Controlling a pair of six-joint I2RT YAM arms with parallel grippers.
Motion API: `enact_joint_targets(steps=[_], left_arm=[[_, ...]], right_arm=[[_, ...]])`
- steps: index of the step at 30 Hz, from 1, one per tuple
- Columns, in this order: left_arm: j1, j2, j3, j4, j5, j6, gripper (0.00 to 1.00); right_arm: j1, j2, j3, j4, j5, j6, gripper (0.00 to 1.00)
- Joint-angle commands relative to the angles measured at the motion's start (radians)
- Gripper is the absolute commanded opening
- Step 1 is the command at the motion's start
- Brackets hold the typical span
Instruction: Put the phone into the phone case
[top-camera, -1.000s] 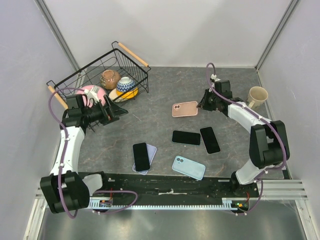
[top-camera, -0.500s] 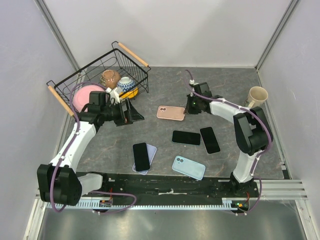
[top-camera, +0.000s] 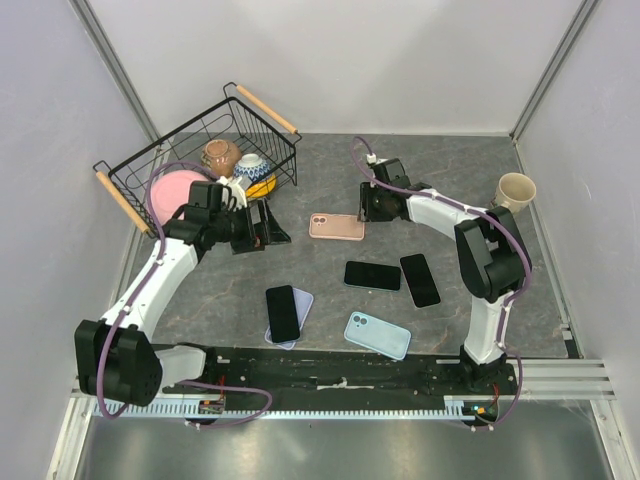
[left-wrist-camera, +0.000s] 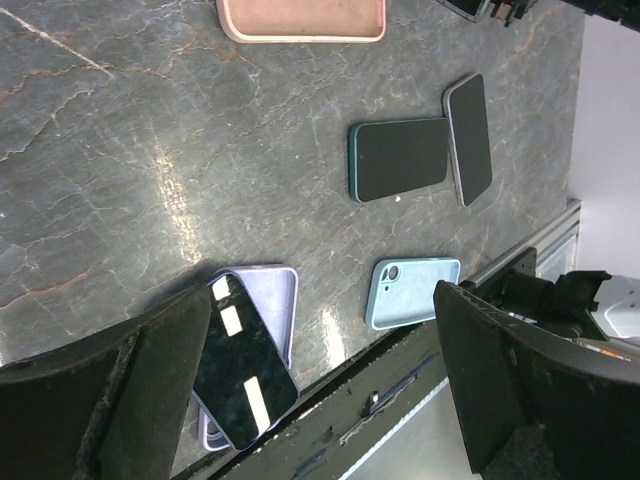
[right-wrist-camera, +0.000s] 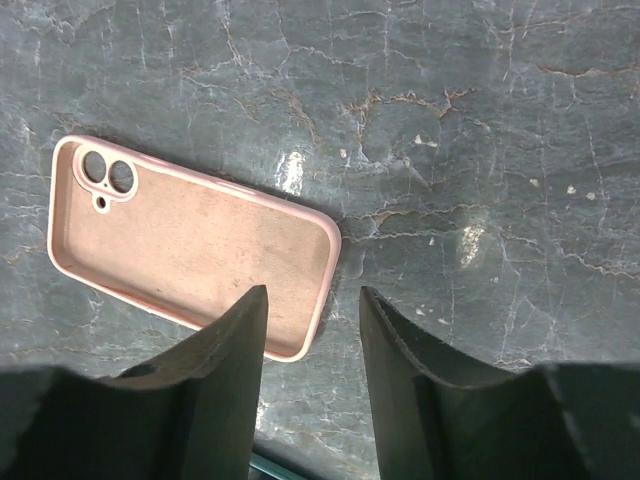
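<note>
A pink phone case (top-camera: 336, 227) lies hollow side up at mid-table. My right gripper (top-camera: 367, 211) stands at its right end. In the right wrist view the jaws of that gripper (right-wrist-camera: 313, 292) are apart, one on each side of the pink case's (right-wrist-camera: 190, 250) short end wall, with gaps showing. Two dark phones lie nearer the front: a teal-edged phone (top-camera: 372, 275) and a black phone (top-camera: 420, 279). Another black phone (top-camera: 283, 312) rests across a lilac case (left-wrist-camera: 268, 295). My left gripper (top-camera: 262, 226) is open and empty left of the pink case.
A light blue case (top-camera: 377, 335) lies hollow side up near the front rail. A wire basket (top-camera: 180, 150) with bowls and a pink plate sits at the back left. A beige mug (top-camera: 515, 190) stands at the right edge.
My right gripper slid the pink case leftward toward mid-table, then parted its jaws off it. My left arm swung right, nearer the case.
</note>
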Motion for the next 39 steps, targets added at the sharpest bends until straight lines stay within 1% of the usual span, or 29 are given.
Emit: enact_joint_targets(steps=[1,2,4,5,7,8,9,18,22,26,32,33,36,37,39], left_arm=[[-0.009,0.001,0.048,-0.03,-0.058,0.046,0.99],[-0.01,0.001,0.051,-0.036,-0.072,0.051,0.99],[-0.012,0.001,0.054,-0.05,-0.085,0.06,0.99],[-0.012,0.001,0.055,-0.053,-0.092,0.063,0.99],[-0.013,0.002,0.055,-0.066,-0.106,0.069,0.99],[-0.013,-0.001,0.054,-0.069,-0.108,0.071,0.99],[-0.013,-0.001,0.054,-0.072,-0.109,0.072,0.99],[-0.035,-0.024,0.006,-0.082,-0.132,0.062,0.99],[-0.072,-0.019,0.0,-0.09,-0.143,0.056,0.99],[-0.134,0.01,0.003,-0.081,-0.151,0.04,0.99],[-0.234,0.111,0.019,-0.006,-0.138,-0.003,0.99],[-0.248,0.129,0.022,0.008,-0.137,-0.007,0.98],[-0.303,0.209,0.052,0.055,-0.125,-0.029,0.98],[-0.317,0.258,0.06,0.068,-0.114,-0.035,0.98],[-0.363,0.304,0.097,0.092,-0.109,-0.055,0.95]], right_arm=[[0.01,-0.057,0.038,-0.003,0.028,-0.02,0.55],[0.011,-0.068,0.035,-0.005,0.034,-0.02,0.65],[0.014,-0.106,0.021,-0.005,0.037,-0.023,0.72],[0.014,-0.118,0.015,-0.003,0.037,-0.023,0.78],[0.019,-0.164,-0.008,-0.005,0.035,-0.024,0.85],[0.02,-0.181,-0.018,-0.006,0.034,-0.027,0.96],[0.025,-0.216,-0.043,-0.005,0.026,-0.032,0.98],[0.056,-0.367,-0.146,-0.034,-0.023,-0.054,0.98],[0.065,-0.408,-0.191,-0.06,-0.009,-0.041,0.98],[0.07,-0.448,-0.243,-0.087,0.02,-0.023,0.98],[0.07,-0.545,-0.343,-0.144,0.069,0.025,0.98],[0.068,-0.569,-0.363,-0.152,0.107,0.035,0.98],[0.065,-0.605,-0.39,-0.212,0.147,0.054,0.98],[0.062,-0.615,-0.398,-0.222,0.152,0.057,0.98],[0.042,-0.637,-0.413,-0.253,0.16,0.068,0.98]])
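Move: The teal-edged phone lies about 25 cm right of the left gripper, some 3 cm back and 13 cm below; from the right gripper it is about 13 cm back, 3 cm right and 2 cm lower. The pink case's middle is some 7 cm left of the right gripper, level fore and aft, and the silver-edged phone 14 cm back and 15 cm right. Nearest the left gripper, the black phone sits about 13 cm back and 1 cm right. Finish opening the right fingers and lift them about 9 cm clear of the pink case's near end, already drawing back, then sink slightly and swing right to hover over the teal-edged phone, some 12 cm back in all. Ease the left gripper slowly down, then sweep it quickly down, right and a little back, past the black phone's forward end towards the teal-edged phone, fingers open, turning about 10 degrees clockwise. ##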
